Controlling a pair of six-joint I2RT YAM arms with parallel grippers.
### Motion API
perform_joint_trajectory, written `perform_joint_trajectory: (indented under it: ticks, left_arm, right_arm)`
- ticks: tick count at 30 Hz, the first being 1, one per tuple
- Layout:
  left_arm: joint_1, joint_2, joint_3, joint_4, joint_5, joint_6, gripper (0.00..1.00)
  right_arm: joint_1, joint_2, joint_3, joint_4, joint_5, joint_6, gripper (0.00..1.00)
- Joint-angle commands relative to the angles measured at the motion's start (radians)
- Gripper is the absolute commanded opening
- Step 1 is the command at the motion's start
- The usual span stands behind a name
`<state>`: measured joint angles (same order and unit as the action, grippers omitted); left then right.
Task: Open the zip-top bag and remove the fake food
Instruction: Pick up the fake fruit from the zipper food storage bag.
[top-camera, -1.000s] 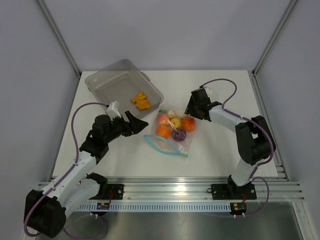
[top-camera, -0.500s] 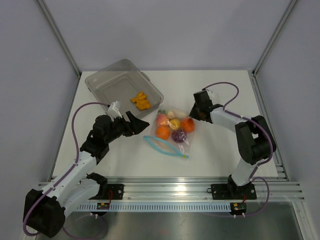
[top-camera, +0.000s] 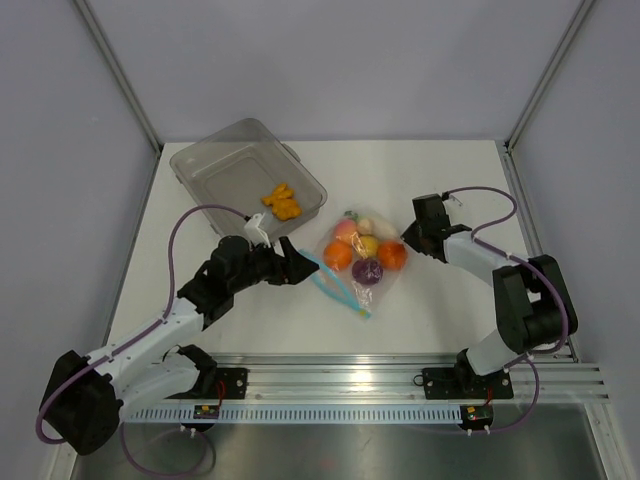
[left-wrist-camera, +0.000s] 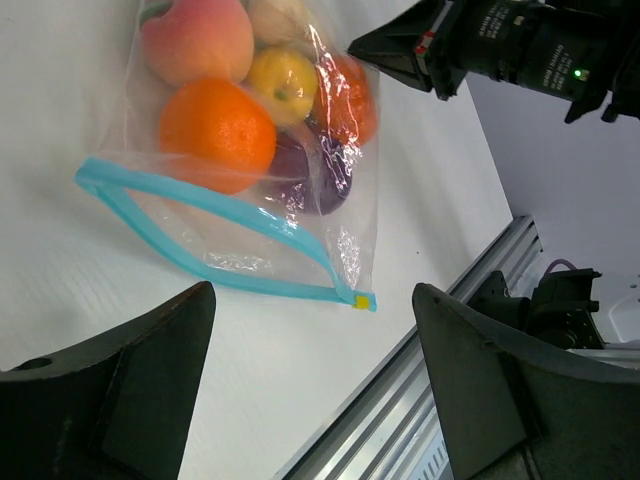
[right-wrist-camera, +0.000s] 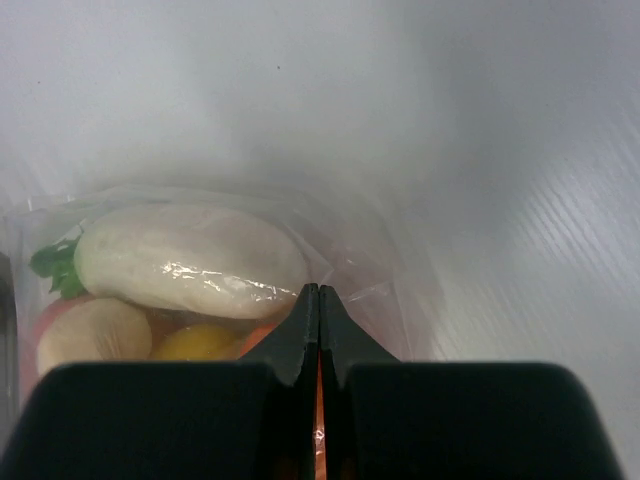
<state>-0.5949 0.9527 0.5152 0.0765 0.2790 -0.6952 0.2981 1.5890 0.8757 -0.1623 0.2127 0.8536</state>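
The zip-top bag (top-camera: 362, 262) lies mid-table, its light-blue zip strip (top-camera: 338, 285) facing my left arm. The strip gapes in a loop (left-wrist-camera: 200, 215). Inside sits the fake food (top-camera: 366, 257): an orange (left-wrist-camera: 217, 128), a peach, a yellow piece, a purple piece and a white one (right-wrist-camera: 190, 260). My left gripper (top-camera: 298, 265) is open, its fingers hovering just short of the strip without touching it (left-wrist-camera: 312, 290). My right gripper (top-camera: 405, 243) is shut on the bag's far closed edge, pinching clear plastic (right-wrist-camera: 318, 290).
A rigid clear tub (top-camera: 230, 165) stands at the back left with an orange toy piece (top-camera: 283, 201) in it. The aluminium rail (top-camera: 340, 375) runs along the near edge, and grey walls enclose the table.
The right gripper shut on the bag's edge and drew the bag right, turning it clockwise. The left arm followed rightward toward the zip strip, staying open.
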Motion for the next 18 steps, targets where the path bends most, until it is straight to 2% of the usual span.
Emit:
perform_joint_trajectory:
  ticks: [1, 5, 8, 12, 18]
  left_arm:
    - [-0.028, -0.011, 0.036, 0.008, -0.083, 0.033, 0.82]
    - [-0.063, -0.043, 0.005, -0.029, -0.158, 0.056, 0.78]
    - [-0.066, -0.066, -0.018, -0.043, -0.166, 0.063, 0.78]
    - [-0.085, -0.084, -0.053, -0.057, -0.187, 0.089, 0.77]
    - [-0.129, -0.052, -0.06, -0.067, -0.242, 0.118, 0.82]
  right_arm:
    - [-0.005, -0.11, -0.066, 0.041, 0.094, 0.078, 0.0]
    - [-0.005, -0.142, -0.083, 0.034, 0.088, 0.062, 0.0]
    - [-0.004, -0.147, -0.078, 0.026, 0.091, 0.045, 0.13]
    - [-0.005, -0.167, -0.073, 0.021, 0.105, 0.025, 0.22]
    - [-0.005, -0.188, -0.066, 0.012, 0.117, -0.001, 0.38]
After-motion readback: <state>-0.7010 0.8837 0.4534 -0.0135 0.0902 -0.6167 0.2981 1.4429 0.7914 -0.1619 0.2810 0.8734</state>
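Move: Right and ahead of the left hand lies the bag's open blue-edged mouth, about 5 cm forward, 6 cm right and 11 cm below; the orange sits roughly 10 cm ahead and 6 cm right, the eggplant 7 cm ahead and 12 cm right. The right hand keeps the bag's right edge in its shut fingers, with the orange-red pepper 3 cm back and 2 cm left, the white radish 2 cm ahead and 7 cm left, and the mouth 8 cm back and 16 cm left. Drawing the pinched edge back and right by about 1.5 cm, the right hand then opens its fingers to roughly a third, letting go of the film as it rises some 2 cm. Meanwhile the left hand, empty and wide open, sinks about 3 cm beside the bag's mouth, easing back and left and tipping its fingers slightly further down, touching nothing. ##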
